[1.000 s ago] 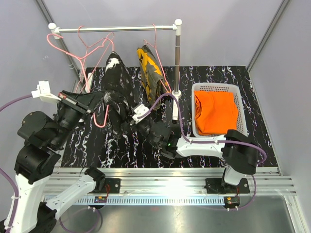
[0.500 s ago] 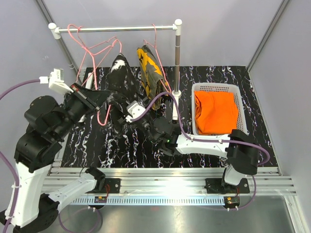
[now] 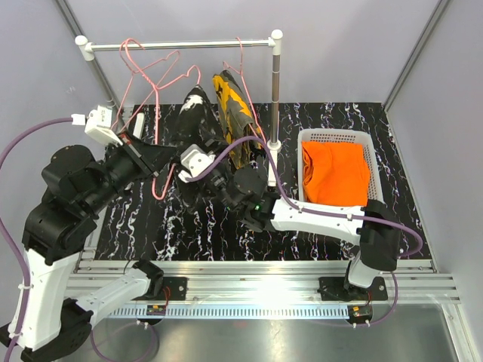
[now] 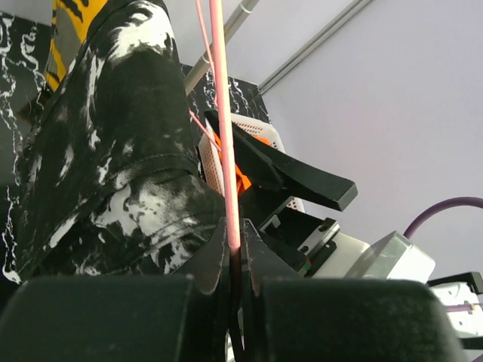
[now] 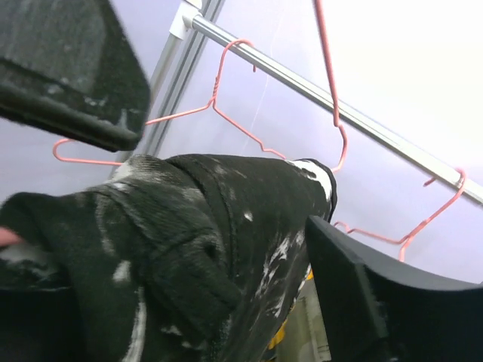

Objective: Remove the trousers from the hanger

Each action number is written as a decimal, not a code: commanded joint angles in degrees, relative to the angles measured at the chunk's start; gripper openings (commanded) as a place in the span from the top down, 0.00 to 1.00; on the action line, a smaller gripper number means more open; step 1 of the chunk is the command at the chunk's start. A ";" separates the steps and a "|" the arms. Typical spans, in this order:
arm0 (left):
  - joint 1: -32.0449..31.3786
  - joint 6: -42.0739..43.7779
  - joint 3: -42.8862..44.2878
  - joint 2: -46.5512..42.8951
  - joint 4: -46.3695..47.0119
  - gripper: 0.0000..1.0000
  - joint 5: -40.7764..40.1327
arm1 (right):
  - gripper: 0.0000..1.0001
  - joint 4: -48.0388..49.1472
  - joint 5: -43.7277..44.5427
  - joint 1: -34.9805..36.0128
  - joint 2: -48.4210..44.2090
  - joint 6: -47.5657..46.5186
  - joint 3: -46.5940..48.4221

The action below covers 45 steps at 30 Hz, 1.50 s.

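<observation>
My left gripper [image 4: 235,237] is shut on the thin wire of the pink hanger [image 4: 219,113], left of the rail's middle [image 3: 160,160]. The black trousers with white specks [image 3: 198,124] drape over that hanger and hang beside my left fingers [image 4: 113,173]. My right gripper [image 5: 219,181] is open, with a thick fold of the black trousers [image 5: 189,249] lying between its two fingers [image 5: 355,294]. The camouflage trousers [image 3: 232,113] hang on a second pink hanger. The orange trousers [image 3: 336,175] lie folded in the basket.
A white clothes rail [image 3: 181,45] on a post [image 3: 276,83] crosses the back, with an empty pink hanger [image 5: 423,219] on it. The white basket [image 3: 332,136] stands at the right on the black marbled table [image 3: 189,226]. Grey walls close in on both sides.
My left arm has held the hanger roughly in place, keeping the black trousers off the table. My right gripper has moved up under them and its jaws have narrowed around the cloth.
</observation>
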 commanded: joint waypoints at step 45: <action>-0.17 4.19 -33.76 -14.27 5.95 1.00 -15.31 | 1.00 -12.62 11.64 -6.21 -8.37 -5.75 28.82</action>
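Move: The black trousers' middle lies some 2 cm ahead of the right gripper, in line sideways and about 4 cm below, already between its open fingers. From the left gripper, already shut on the hanger wire, the trousers are about 11 cm ahead, 5 cm right and 8 cm lower. The yellow-grey trousers hang about 14 cm ahead, 9 cm right and 8 cm below the right gripper; the empty hanger on the rail is roughly 10 cm ahead of it, 10 cm left and level in height. Close the right gripper on the black trousers, rolling it a little with its left side dipping, then carry them up about 9 cm, rightwards and forward, away from the left gripper. Keep the left fingers shut on the wire and draw the hanger down some 16 cm, slightly left, to pull it out of the trousers. ##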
